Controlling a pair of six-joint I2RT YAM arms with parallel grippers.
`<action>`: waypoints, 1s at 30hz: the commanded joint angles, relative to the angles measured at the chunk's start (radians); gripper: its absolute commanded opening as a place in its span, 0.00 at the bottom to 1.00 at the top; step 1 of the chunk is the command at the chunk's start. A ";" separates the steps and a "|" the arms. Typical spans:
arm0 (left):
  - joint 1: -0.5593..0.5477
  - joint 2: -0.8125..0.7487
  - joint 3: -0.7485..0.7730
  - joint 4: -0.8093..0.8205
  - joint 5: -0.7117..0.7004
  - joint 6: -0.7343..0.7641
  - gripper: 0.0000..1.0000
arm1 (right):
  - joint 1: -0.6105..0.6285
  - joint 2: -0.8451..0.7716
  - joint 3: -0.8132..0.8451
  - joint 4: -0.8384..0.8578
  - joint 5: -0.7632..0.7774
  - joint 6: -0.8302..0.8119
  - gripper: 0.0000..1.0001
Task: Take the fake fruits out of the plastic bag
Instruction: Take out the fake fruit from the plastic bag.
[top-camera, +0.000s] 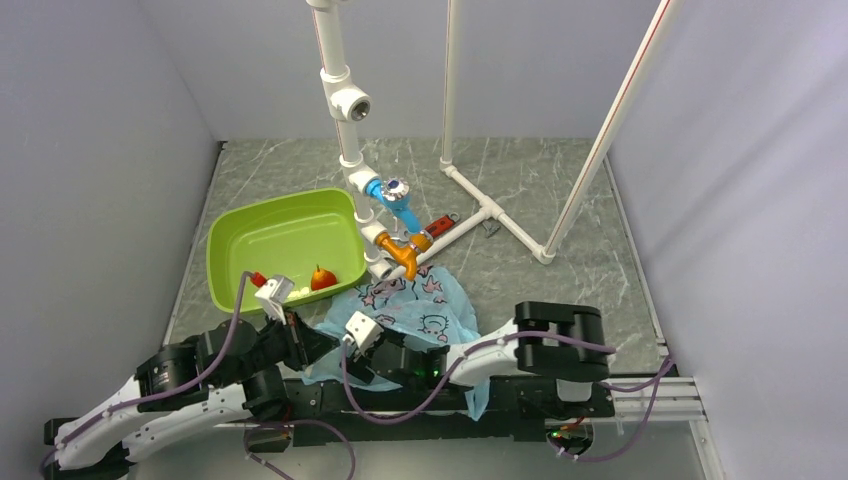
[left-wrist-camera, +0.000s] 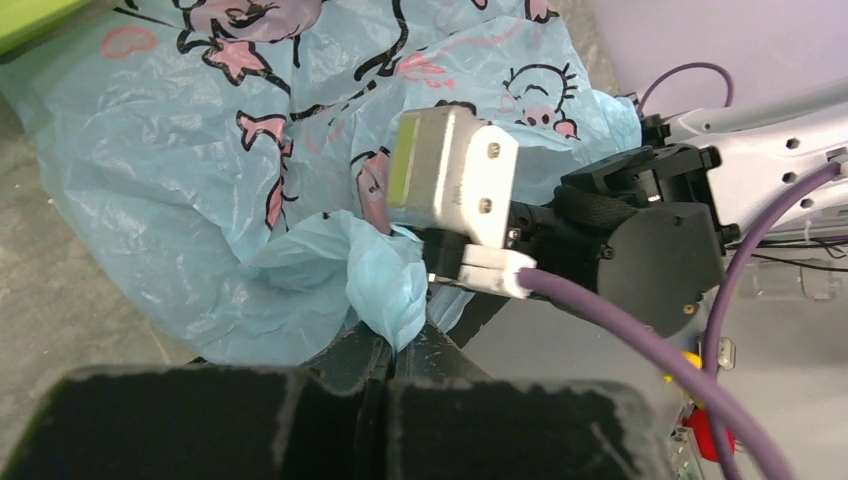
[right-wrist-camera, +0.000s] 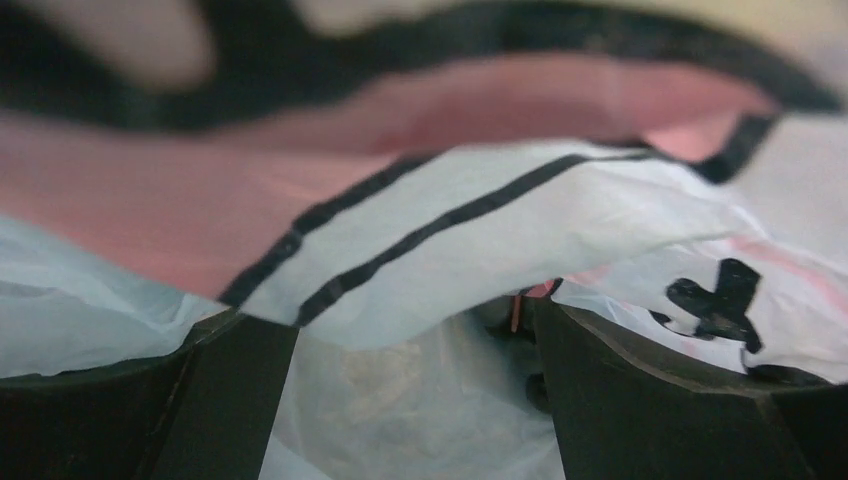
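Observation:
The light-blue plastic bag (top-camera: 412, 308) with pink-and-black prints lies crumpled at the table's near middle. My left gripper (top-camera: 322, 345) is shut on a twisted fold of the bag's near edge (left-wrist-camera: 392, 300). My right gripper (top-camera: 350, 352) reaches in from the right, and its wrist camera block (left-wrist-camera: 452, 178) sits just beyond that fold. Its fingers (right-wrist-camera: 600, 390) stand wide apart inside the bag, with printed plastic (right-wrist-camera: 480, 240) draped over them. A small dark shape (right-wrist-camera: 537, 392) shows beside the right finger; I cannot tell what it is. The grapes and the green fruit are hidden.
A lime-green tub (top-camera: 275, 235) stands left of the bag and holds a red fruit (top-camera: 322, 279) and small bits. A white pipe frame (top-camera: 480, 205) with blue and orange fittings (top-camera: 405, 225) rises just behind the bag. Grey walls close in on both sides.

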 joint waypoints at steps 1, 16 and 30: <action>-0.004 -0.012 -0.003 -0.034 -0.004 0.003 0.00 | -0.023 0.076 0.041 0.125 0.018 -0.069 0.88; -0.004 -0.074 -0.007 -0.094 -0.068 -0.021 0.00 | -0.054 0.099 -0.020 0.012 -0.051 0.092 0.24; -0.006 -0.005 -0.033 0.007 -0.054 -0.013 0.00 | -0.028 -0.299 -0.110 -0.195 -0.110 0.119 0.00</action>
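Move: Inside the bag the dark fruit with the reddish stem lies just past the right hand's open fingers, about 4 cm ahead, in line sideways and 3 cm lower. The red-orange fruit in the green tray is some 15 cm ahead and 6 cm left of that hand, the orange tap roughly 18 cm ahead and 10 cm right. From the left hand, the dark fruit is around 8 cm ahead, 4 cm right and 17 cm below. The right fingers shut almost completely at the dark fruit's reddish stem, seeming to pinch it, after easing about 2 cm forward and 2 cm down into the bag. The hand then draws some 4 cm right, rising over 3 cm and backing slightly. The left hand keeps its pinch on the bag's rim, shifting about 2 cm left and down. ##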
